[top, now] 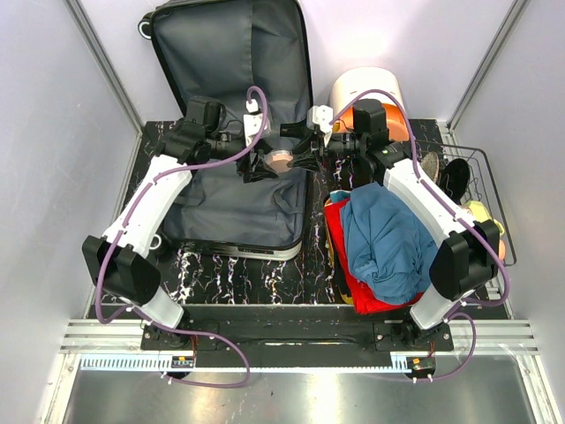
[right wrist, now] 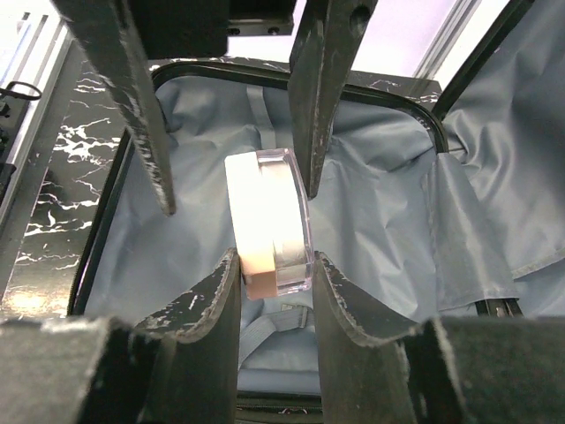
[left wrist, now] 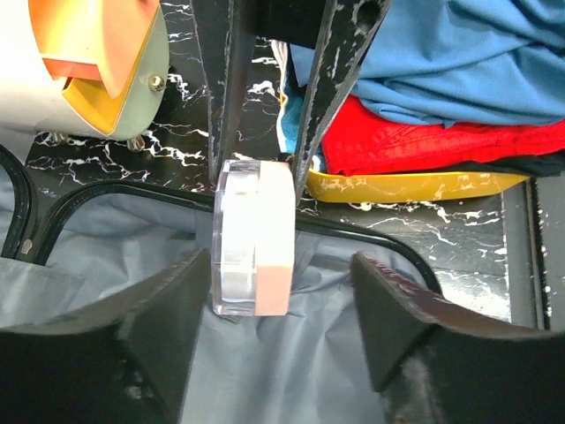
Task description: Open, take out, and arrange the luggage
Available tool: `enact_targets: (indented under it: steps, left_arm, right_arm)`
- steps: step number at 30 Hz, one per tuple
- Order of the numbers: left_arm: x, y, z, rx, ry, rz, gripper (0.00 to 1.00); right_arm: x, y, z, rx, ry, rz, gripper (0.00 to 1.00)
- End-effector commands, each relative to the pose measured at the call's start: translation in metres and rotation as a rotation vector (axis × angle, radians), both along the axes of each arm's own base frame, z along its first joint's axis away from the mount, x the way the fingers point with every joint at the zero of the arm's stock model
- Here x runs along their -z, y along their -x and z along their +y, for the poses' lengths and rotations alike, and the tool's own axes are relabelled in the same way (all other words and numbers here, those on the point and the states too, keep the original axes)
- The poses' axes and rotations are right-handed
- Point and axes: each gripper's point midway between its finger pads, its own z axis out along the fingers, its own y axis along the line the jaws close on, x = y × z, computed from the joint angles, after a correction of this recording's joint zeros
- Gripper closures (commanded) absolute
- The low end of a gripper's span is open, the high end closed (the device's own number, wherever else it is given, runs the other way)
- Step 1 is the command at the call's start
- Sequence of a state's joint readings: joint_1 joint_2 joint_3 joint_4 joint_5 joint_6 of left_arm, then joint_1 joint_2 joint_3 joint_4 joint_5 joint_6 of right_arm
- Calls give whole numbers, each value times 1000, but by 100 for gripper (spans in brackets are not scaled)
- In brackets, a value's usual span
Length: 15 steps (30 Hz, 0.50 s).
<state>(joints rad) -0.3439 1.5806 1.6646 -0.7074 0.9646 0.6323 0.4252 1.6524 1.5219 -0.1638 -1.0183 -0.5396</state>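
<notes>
The luggage (top: 231,205) lies open on the black marbled table, with its grey-lined lid (top: 231,55) propped up at the back. A small clear and pink box (top: 281,161) hangs over the luggage's right edge. My right gripper (right wrist: 274,261) is shut on the clear and pink box (right wrist: 269,221), pressing its two flat faces. My left gripper (left wrist: 281,274) faces it from the other side and is open, its fingers (left wrist: 168,327) on either side of the box (left wrist: 253,238). The box sits near the left finger and well clear of the other.
A white-and-orange drawer box (top: 366,88) stands at the back right. Folded blue (top: 388,238) and red clothes (top: 340,231) are piled on a yellow tray (left wrist: 406,184) right of the luggage. A wire basket (top: 484,159) with shoes (top: 455,177) stands at the far right.
</notes>
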Motion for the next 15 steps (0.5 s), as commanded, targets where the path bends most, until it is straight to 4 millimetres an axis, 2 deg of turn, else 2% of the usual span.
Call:
enact_targets:
  steps: [1,3,5,6,7,8,10,11,12,13,14,15]
  left_arm:
    - [-9,-6,-4,9,18,-18,39]
    - [-5,-8,-7,1,24,29,54]
    - [-3,-10,-10,-8,35,83,64]
    - [-4,-8,-12,5,48,109,73]
    - [-8,-8,-14,10,63,120,78]
    - [-8,-8,-16,2,78,176,83]
    - [-16,-11,-20,4,120,194,97]
    - [-19,-11,-21,-20,146,262,100]
    - [-32,-19,-23,-24,193,233,100]
    - [-30,-26,-18,-56,223,270,100]
    - [-39,-27,-17,-102,284,399,100]
    - [-61,-40,-17,-105,368,324,100]
  right_arm:
    - [-30,9,0,-34,-43,-40,100]
    - [-34,9,0,-37,-47,-45,100]
    - [-36,9,0,-35,-49,-47,100]
    - [-39,8,0,-26,-51,-53,100]
    - [-41,6,-1,-15,-52,-55,100]
    - [-42,5,-1,-4,-51,-56,90]
    - [-47,-9,-5,74,-52,-58,61]
    - [-50,-16,-11,110,-56,-63,41]
    - [-58,-29,-16,166,-68,-83,17]
    - [-61,-36,-20,207,-86,-51,12]
    - [-67,-44,-27,241,-104,-49,8]
    - [-79,-57,-39,299,-143,-34,3]
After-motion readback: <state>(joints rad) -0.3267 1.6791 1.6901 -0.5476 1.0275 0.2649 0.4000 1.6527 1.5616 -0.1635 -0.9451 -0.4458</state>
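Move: The small round jar is still pinched in the right fingertips, its middle about 1 cm left of that hand and level with it. From the left hand, whose open fingers already straddle it, the jar lies some 2 cm right, 1 cm ahead and 1 cm lower. The open suitcase's middle is about 8 cm left of the left hand, 3 cm back and 26 cm below. From the right hand, the blue clothes lie 23 cm right, 14 cm back, and the drawer box 19 cm right, 10 cm ahead, both roughly 20 cm lower. The left fingers close on the jar while that hand dips about 1 cm, then the hand carries it about 2 cm forward and to the right, coming back up and rolling some 15 degrees about its finger line. The right hand keeps its pinch until the left grip is set, then spreads its fingers wide and eases about 2 cm forward, up and to the right, its open fingers still around the jar. ##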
